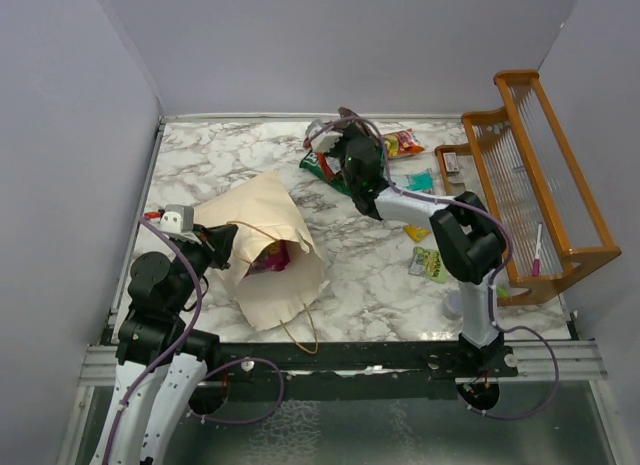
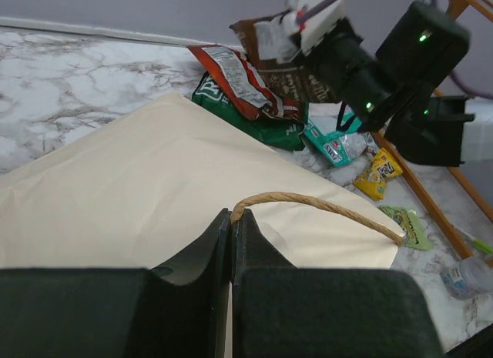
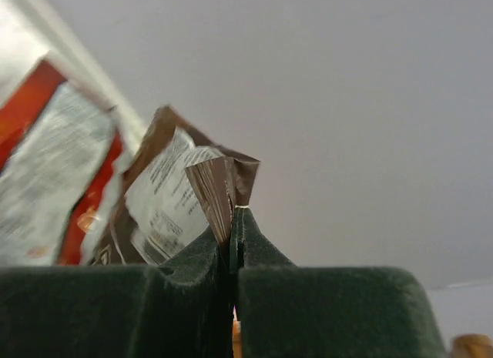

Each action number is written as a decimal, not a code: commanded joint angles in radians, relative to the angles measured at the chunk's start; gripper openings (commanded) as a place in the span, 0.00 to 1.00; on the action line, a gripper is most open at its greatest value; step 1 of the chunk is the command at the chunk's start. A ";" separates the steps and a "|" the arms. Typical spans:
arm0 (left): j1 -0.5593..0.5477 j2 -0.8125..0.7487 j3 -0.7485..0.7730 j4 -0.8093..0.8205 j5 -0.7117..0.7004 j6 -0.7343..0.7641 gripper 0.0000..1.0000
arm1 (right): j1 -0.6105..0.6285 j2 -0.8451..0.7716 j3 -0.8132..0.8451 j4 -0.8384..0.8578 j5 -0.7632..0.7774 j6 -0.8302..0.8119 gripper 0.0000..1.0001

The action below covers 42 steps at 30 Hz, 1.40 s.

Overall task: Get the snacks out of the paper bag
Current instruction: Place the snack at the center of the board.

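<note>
The cream paper bag lies on its side at the left, its mouth facing the near edge, with a purple packet inside. My left gripper is shut on the bag's tan loop handle. My right gripper is shut on the crimped edge of a brown chip bag, held at the far middle of the table. Below it lie a red chip bag and a green chip bag. A teal packet, a yellow packet and a small green pack lie to the right.
A wooden rack stands at the right edge with a pen in it. A red-orange candy pack lies near the back wall. A clear plastic thing lies near the right arm's base. Grey walls enclose the marble table.
</note>
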State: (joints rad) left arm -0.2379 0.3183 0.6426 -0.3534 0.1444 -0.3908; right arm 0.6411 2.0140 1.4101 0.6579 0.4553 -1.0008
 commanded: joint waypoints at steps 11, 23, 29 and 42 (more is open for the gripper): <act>0.000 0.012 0.000 0.005 -0.022 -0.001 0.00 | 0.094 0.057 -0.169 -0.077 -0.215 0.365 0.01; -0.001 0.000 -0.001 0.007 -0.022 -0.002 0.00 | 0.092 -0.115 -0.230 -0.335 -0.210 0.696 0.63; 0.000 -0.001 -0.001 0.008 -0.021 -0.002 0.00 | 0.092 -0.385 -0.529 -0.279 -0.302 0.986 0.70; 0.000 -0.004 -0.003 0.011 -0.022 -0.003 0.00 | 0.092 -0.869 -0.919 -0.325 -0.554 1.139 0.99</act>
State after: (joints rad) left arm -0.2379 0.3244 0.6426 -0.3534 0.1444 -0.3908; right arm 0.7319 1.2369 0.5743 0.3363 0.0288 0.1081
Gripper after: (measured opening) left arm 0.029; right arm 0.994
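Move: The right hand still pinches the brown snack pouch by one end; the pile it is meant for, the red bag on the green bag, lies about 20 cm below, some 3 cm left and 2 cm back. From the same hand, the orange snack bag lies about 12 cm right and 3 cm farther out, and the teal pouch 12 cm right and 10 cm back. From the left hand, the pile is roughly 31 cm ahead, 19 cm right and well below. The right hand lowers the held brown pouch about 16 cm onto the red and green bags, swinging some 7 cm left and 5 cm back on the way, then opens its fingers wide as it lifts a few centimetres, letting go of the pouch end. Still opening, it draws away back towards the base by nearly 20 cm and some 7 cm right, tipping down by roughly 45 degrees and rolling its left side up, to stop wide open over bare board in front of the pile. ##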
